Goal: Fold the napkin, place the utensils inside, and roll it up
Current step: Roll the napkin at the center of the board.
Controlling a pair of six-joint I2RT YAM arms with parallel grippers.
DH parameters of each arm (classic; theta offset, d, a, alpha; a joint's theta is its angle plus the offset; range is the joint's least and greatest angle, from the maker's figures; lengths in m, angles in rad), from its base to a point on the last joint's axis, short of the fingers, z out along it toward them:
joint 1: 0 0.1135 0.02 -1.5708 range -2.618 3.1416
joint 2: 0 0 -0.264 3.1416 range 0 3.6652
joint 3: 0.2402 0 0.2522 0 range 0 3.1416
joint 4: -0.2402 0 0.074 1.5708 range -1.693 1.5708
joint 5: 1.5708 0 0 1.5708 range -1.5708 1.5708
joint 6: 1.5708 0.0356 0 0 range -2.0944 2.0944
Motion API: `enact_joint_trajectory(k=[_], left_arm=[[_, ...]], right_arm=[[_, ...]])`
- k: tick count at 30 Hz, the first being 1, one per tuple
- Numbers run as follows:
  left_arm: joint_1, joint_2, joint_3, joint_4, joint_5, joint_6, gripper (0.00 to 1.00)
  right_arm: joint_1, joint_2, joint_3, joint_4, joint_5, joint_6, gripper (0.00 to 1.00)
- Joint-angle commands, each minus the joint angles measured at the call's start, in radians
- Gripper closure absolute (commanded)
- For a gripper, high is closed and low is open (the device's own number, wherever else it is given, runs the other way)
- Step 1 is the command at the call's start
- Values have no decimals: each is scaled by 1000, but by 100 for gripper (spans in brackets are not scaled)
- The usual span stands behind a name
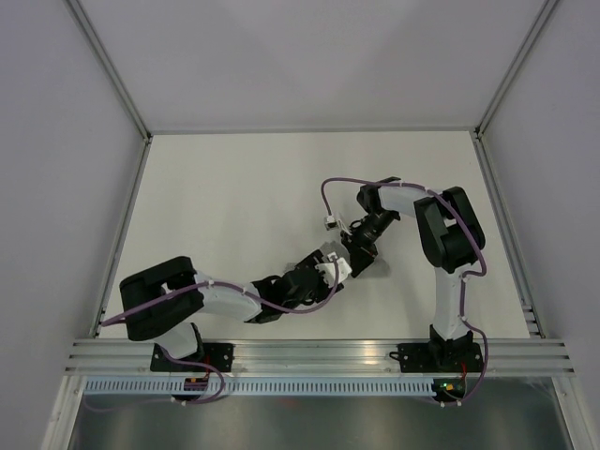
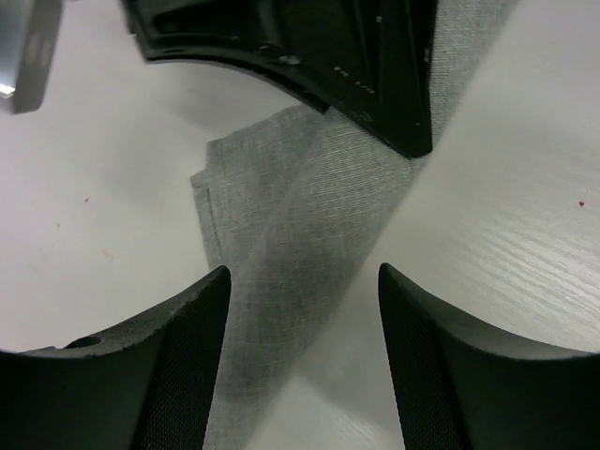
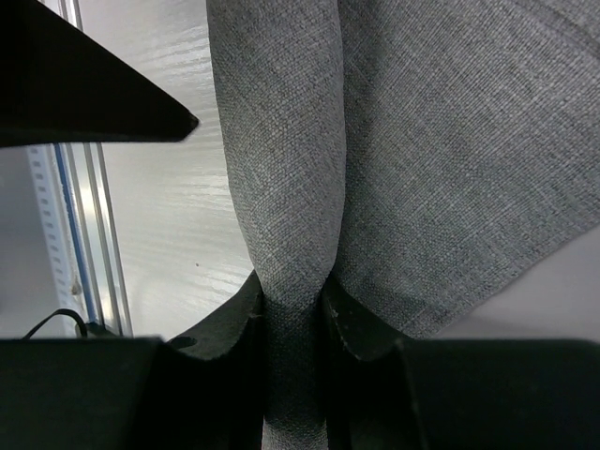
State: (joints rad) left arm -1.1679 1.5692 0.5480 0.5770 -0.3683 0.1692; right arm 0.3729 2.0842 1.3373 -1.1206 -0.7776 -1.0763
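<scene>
The grey napkin (image 3: 450,141) hangs bunched from my right gripper (image 3: 292,281), whose jaws are shut on a rolled fold of it. In the left wrist view the napkin (image 2: 281,187) runs as a narrow band on the white table, from under the right gripper's black body (image 2: 328,56) down between my left fingers. My left gripper (image 2: 302,272) is open, straddling the cloth just above it without touching. In the top view both grippers, left (image 1: 333,267) and right (image 1: 361,255), meet mid-table and hide most of the napkin. The fork is not in view.
The white table (image 1: 244,197) is walled by white panels at the back and sides. An aluminium rail (image 1: 319,354) runs along the near edge and shows in the right wrist view (image 3: 89,234). The left finger (image 3: 75,94) is close to the right gripper.
</scene>
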Motion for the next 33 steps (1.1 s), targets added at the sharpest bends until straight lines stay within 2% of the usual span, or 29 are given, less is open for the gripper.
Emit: enact_joint_trajectory(k=[1,10,16,19,22,23,26,30,33], left_arm=[[-35,81,70,44,28,168,31],[-44,206,107,113,71,222,35],[-44,242,93,132,78,188,51],[-44,252,89,118,86,162,57],[-44,246,78,103,103,119,67],[-44,247,73,100,107,107,68],[-38,245,63,84,135,61,74],[-1,244,58,63,193,-23,81],[37,233,56,32,259,-72,84]], right_arm=[[8,100,-41,91,166,-31,89],[8,125,-17,84,169,-11,89],[6,131,-7,79,166,-5,87],[6,128,-6,79,164,-2,82],[3,116,-3,84,163,7,70],[0,109,0,82,156,9,61],[-6,77,2,82,146,24,45],[-8,5,0,96,141,61,35],[-15,-50,-7,107,129,84,32]])
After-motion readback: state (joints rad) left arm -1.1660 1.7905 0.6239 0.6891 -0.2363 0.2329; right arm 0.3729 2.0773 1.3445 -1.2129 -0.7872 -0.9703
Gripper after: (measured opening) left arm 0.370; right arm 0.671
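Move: The napkin's rolled near edge, where the left fingers will close, lies about 4 cm to the left hand's right, level with it fore and aft and 4 cm lower. The right fingers pinching the roll are some 8 cm to its right, 1 cm ahead and 5 cm below. The napkin's flat flap is about 6 cm ahead of it, straight out, 6 cm down. From the right hand the left fingers' spot is roughly 4 cm left and 1 cm back. The left fingers close to about half their opening and pinch the napkin's roll just left of the right grip, after the left hand slips some 4 cm right and as far down onto it. The right hand keeps its pinch while drawing back about 1.5 cm and tilting a little, then opens around the roll and begins to rise. ##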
